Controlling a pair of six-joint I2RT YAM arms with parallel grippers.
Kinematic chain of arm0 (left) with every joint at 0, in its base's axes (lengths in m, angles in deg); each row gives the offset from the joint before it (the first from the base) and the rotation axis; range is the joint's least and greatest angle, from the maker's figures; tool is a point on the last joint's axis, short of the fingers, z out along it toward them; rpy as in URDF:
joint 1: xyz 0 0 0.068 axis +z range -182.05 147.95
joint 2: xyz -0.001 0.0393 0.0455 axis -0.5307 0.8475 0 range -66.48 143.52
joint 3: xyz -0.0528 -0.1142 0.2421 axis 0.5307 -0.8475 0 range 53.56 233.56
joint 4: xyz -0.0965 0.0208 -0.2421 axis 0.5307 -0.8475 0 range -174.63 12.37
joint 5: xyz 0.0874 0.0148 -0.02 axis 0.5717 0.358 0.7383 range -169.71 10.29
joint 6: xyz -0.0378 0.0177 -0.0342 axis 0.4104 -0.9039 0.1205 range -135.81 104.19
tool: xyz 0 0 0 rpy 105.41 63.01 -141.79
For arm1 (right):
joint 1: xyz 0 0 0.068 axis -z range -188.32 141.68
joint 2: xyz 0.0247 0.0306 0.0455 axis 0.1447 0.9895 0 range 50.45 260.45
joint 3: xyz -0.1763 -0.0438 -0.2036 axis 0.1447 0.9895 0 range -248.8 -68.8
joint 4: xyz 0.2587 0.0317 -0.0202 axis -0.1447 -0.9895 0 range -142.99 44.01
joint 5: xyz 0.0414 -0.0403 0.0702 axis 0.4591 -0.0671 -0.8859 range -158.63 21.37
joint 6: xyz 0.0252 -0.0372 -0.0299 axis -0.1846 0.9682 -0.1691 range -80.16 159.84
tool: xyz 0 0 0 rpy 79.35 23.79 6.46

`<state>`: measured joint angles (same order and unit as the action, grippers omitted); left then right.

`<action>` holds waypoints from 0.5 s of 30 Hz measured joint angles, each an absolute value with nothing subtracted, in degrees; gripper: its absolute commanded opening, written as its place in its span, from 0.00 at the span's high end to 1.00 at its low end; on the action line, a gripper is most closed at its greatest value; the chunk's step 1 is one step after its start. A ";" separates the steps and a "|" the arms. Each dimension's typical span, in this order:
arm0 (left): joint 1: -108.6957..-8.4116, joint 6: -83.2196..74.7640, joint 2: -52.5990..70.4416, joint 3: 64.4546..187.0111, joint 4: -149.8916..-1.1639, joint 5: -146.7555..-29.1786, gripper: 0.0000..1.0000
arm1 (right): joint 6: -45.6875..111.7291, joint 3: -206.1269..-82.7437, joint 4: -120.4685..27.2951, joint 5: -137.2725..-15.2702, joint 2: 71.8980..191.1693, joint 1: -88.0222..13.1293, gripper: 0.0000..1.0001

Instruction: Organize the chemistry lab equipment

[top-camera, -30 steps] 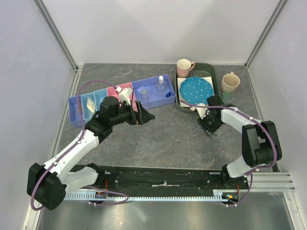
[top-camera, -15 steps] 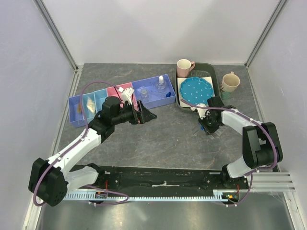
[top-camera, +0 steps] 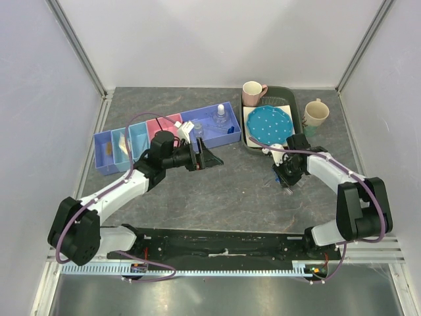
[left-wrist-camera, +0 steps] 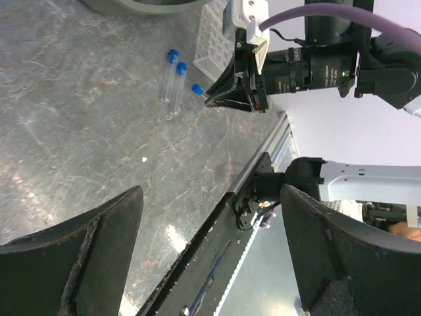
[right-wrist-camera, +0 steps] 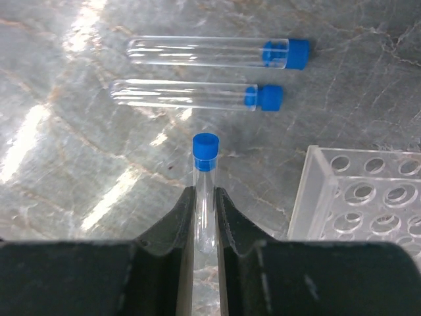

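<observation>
My right gripper is shut on a clear blue-capped vial, held just above the table. Two more blue-capped vials lie side by side beyond it. The clear tube rack stands just to its right. In the top view the right gripper is in front of the dish tray. My left gripper is open and empty above the table, in front of the blue organizer. The organizer holds the white-capped bottle and the clear beaker. The left wrist view shows the vials and the right gripper.
A dark green tray at the back right holds the blue dotted plate and a pink mug. A cream mug stands to its right. The enclosure walls close in the left, right and back sides.
My left gripper has moved right along the front of the organizer, staying open. My right gripper has barely moved and has just closed on the vial.
</observation>
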<state>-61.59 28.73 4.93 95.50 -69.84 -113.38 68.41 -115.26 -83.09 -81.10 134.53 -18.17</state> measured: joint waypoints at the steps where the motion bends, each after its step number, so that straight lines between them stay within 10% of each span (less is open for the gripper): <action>1: -62.01 28.99 5.44 95.50 -69.16 -113.64 0.09 | 68.61 -115.41 -83.99 -81.97 133.76 -18.17 0.88; 15: -68.76 33.03 13.26 98.38 -53.51 -111.21 0.11 | 59.58 -131.32 -87.99 -107.79 131.53 -18.17 0.87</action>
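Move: In my right fingers the capped test tube is already held just above the table, about 25 cm to the right of my open left hand, 2 cm back and 17 cm lower; that left gripper is where I take it. From my right hand, the two loose tubes lie about 6 cm left and 1 cm ahead, the tube rack some 6 cm ahead and 4 cm right, and the plate tray 21 cm ahead and 6 cm left. Keeping my pinch on the test tube, I sweep my right hand up about 12 cm and some 9 cm left, slightly forward too, ever faster, over the loose tubes towards my left gripper, rolling the wrist about 30 degrees so its fingers swing from down towards the left. My left hand, still wide open, comes about 5 cm right to meet it, rising a little. ##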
